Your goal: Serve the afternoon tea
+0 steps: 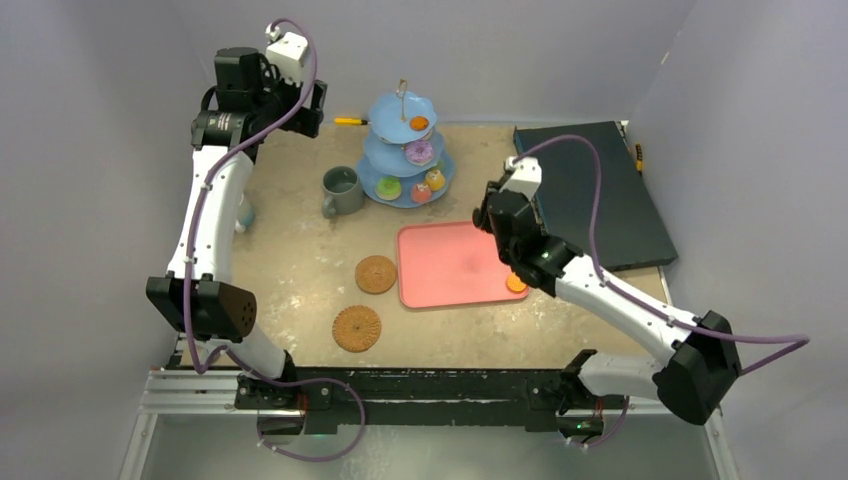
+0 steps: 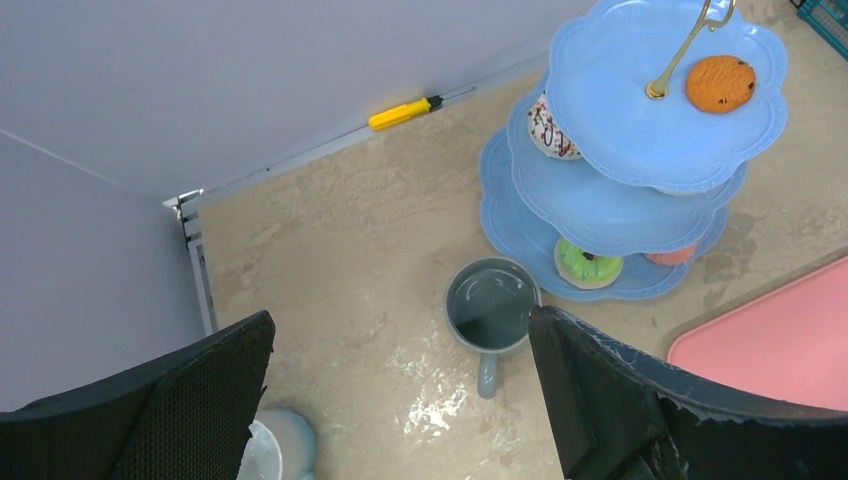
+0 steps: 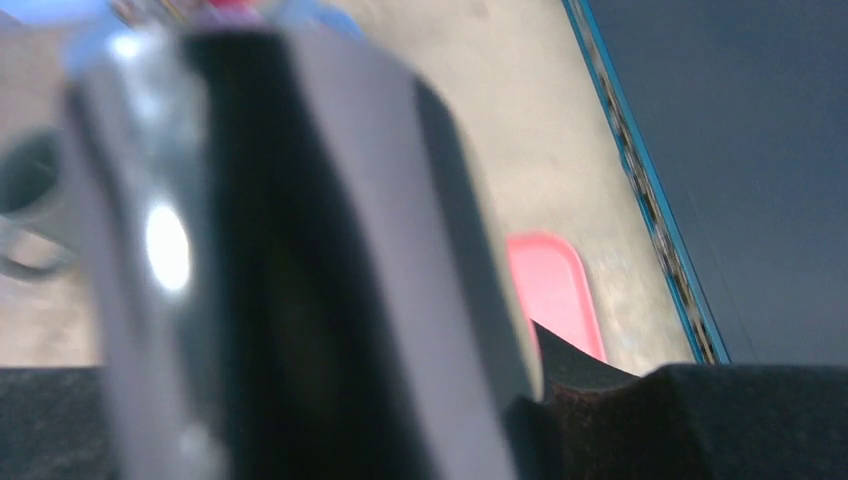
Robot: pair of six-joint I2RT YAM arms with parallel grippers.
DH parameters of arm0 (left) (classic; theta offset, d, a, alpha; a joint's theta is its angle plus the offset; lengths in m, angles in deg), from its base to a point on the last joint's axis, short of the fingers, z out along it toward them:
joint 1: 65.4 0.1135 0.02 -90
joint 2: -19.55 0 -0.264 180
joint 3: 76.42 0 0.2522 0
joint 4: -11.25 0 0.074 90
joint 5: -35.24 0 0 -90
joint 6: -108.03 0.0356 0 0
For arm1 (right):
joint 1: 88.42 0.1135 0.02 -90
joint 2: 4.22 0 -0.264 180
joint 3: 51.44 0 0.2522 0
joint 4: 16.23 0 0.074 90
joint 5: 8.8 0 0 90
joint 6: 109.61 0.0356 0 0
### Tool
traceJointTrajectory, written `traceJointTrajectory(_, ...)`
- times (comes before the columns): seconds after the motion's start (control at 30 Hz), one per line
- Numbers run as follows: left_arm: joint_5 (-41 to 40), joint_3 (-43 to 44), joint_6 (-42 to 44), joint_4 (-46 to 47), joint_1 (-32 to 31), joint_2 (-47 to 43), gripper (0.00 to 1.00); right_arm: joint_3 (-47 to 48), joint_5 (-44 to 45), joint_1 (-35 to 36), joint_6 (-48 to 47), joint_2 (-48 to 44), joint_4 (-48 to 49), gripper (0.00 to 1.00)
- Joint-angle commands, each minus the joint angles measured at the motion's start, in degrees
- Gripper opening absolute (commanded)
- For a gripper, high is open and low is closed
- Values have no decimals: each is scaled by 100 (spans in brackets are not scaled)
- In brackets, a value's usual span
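The blue three-tier stand [image 1: 405,150] [image 2: 620,200] stands at the back with several small cakes on it, an orange cookie [image 2: 720,83] on top. The grey-green mug [image 1: 342,190] [image 2: 490,310] sits left of it, the white mug [image 1: 243,213] [image 2: 275,450] further left. Two woven coasters [image 1: 376,274] [image 1: 357,328] lie in front. My left gripper [image 2: 400,400] hangs open high above the mugs. My right gripper [image 1: 512,262] is over the pink tray's right edge, shut on a dark cake [image 3: 300,280], blurred and filling its view. An orange doughnut [image 1: 516,283] lies on the tray beneath it.
The pink tray [image 1: 440,265] lies mid-table. A dark flat board [image 1: 600,195] covers the back right. A yellow-handled screwdriver [image 1: 350,121] [image 2: 400,113] lies against the back wall. Walls close in left, back and right.
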Motion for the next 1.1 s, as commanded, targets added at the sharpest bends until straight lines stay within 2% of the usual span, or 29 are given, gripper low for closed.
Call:
traceJointTrajectory(0.0,49,-119,24,173,82,-122,99,1419,-283,15,-1031,231,758,39)
traceJointTrajectory(0.17,71,-236,-5,205,122,-201,99,3114,-752,1,-1778,1320,1155,39)
traceJointTrajectory(0.4,38,-238,22,218,187,-266,99,4871,-1797,-7,-1977,2654,1003,39)
traceJointTrajectory(0.83,115,-228,-54,284,234,-206,99,5515,-2395,-5,-2200,3393,1192,39)
traceJointTrajectory(1.07,74,-232,-19,261,246,-235,99,6172,-2338,-7,-2345,4141,1269,39)
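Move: Up ahead and to the left of the right hand, which already holds the tongs, lies the cake stand's top plate, about 17 cm forward, 21 cm left and some 3 cm higher. The brown cookie sits on it, around 3 cm right of its middle. The last orange slice on the tray is 7 cm back, 3 cm right and 19 cm down; the tray's middle is 4 cm back and 9 cm left. From the left hand the plate is about 5 cm ahead, 23 cm right and 13 cm down. Swinging the tongs off the tray side towards the stand's top plate, the right hand travels about 19 cm left and 14 cm forward. It first climbs steeply some 20 cm, then sinks about 3 cm and slows. The wrist tips up some 20 degrees and turns about 25 degrees counter-clockwise, fingers keeping their hold on the tongs, whose tips bring the orange pastry in beside the gold pole. ##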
